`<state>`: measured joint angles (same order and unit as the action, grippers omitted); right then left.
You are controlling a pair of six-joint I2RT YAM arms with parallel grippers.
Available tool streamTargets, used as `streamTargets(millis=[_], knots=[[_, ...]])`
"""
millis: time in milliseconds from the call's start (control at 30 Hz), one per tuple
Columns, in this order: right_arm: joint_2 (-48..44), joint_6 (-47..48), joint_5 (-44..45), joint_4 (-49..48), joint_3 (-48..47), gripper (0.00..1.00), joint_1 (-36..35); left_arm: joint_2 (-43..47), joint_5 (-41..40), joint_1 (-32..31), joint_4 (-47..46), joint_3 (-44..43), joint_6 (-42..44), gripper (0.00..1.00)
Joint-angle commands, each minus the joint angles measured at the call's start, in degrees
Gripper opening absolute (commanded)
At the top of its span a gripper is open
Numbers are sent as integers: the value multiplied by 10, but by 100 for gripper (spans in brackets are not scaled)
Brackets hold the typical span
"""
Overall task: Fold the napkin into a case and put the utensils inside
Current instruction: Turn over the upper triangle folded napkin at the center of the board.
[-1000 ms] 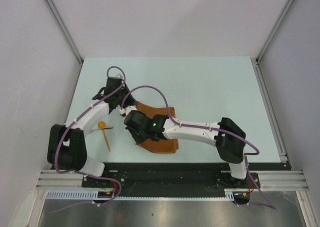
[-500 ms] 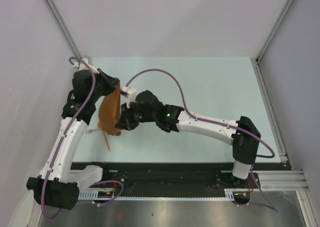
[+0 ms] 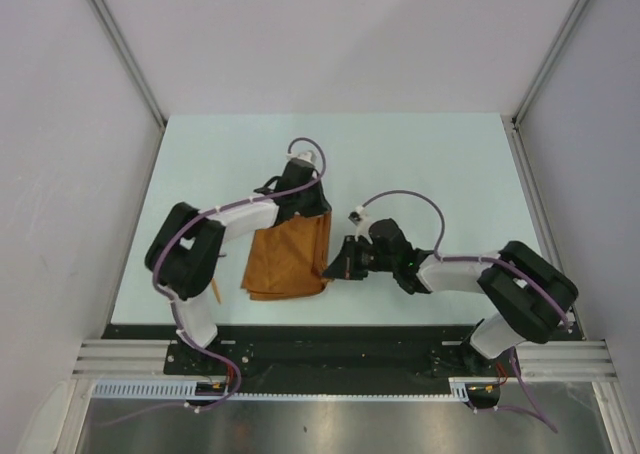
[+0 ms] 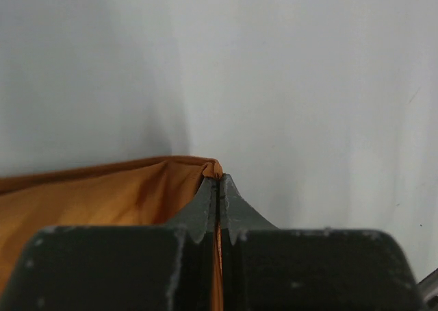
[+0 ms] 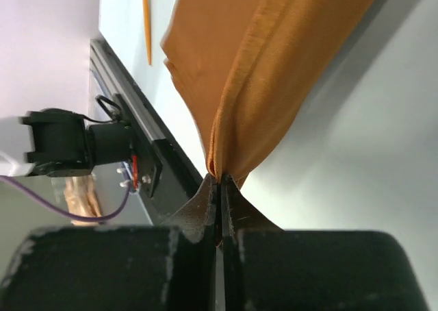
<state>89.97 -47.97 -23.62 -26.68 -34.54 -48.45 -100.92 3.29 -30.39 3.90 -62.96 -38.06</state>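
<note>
The rust-orange napkin [image 3: 285, 259] lies on the table as a folded, layered rectangle, longer than wide. My left gripper [image 3: 311, 211] is shut on its far right corner; in the left wrist view the cloth [image 4: 102, 194] bunches at the closed tips [image 4: 219, 179]. My right gripper [image 3: 329, 271] is shut on the near right corner, with the doubled cloth edge [image 5: 274, 64] running up from its tips [image 5: 220, 179]. Of the utensils, a slim orange stick [image 3: 214, 290] shows left of the napkin, partly under the left arm, and appears as the stick [image 5: 146, 23] in the right wrist view.
The pale mint table [image 3: 440, 174] is walled by white panels at the back and both sides. A black rail [image 3: 330, 339] runs along the near edge. The left arm's elbow [image 3: 185, 254] arches over the table left of the napkin.
Both arms carried the napkin up and left, then swung back right. The cloth now lies flatter and wider than a moment ago, and both grippers stayed shut on it.
</note>
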Motion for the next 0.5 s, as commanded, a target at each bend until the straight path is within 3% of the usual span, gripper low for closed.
streamTargets(millis=[0, 133, 467], knots=[[-78, -18, -97, -13, 60, 0, 40, -56, -39, -32, -171, -98, -9, 0], [-100, 17, -109, 34, 103, 0, 84, -128, -45, -60, -168, -138, -12, 0], [-144, 57, -117, 87, 159, 0, 181, -208, -44, -98, -169, -233, 10, 0]])
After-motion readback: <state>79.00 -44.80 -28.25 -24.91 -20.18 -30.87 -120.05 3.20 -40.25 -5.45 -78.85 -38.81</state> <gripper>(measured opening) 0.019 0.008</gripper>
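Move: Both closed hands hold the napkin's right edge, each bound for bare board near the board's middle: from the left hand about 12 cm to its right, 2 ahead and 4 below; from the right hand some 11 cm right, 2 ahead and 4 below. The napkin's middle lies 11 cm left and 13 back of the left hand, or 11 left and 5 ahead of the right hand; the spoon lies about 29 cm left of the right hand, level with it. To the right, side by side, both arms draw the napkin by its pinched right edge towards the middle of the board, the left about 12 cm and the right some 10 cm, edging forward a couple of centimetres and sinking some 3 cm, mostly in the later part for the right. They slow towards the end; the wrists turn roughly 10 degrees clockwise and the fingers keep their pinch. ##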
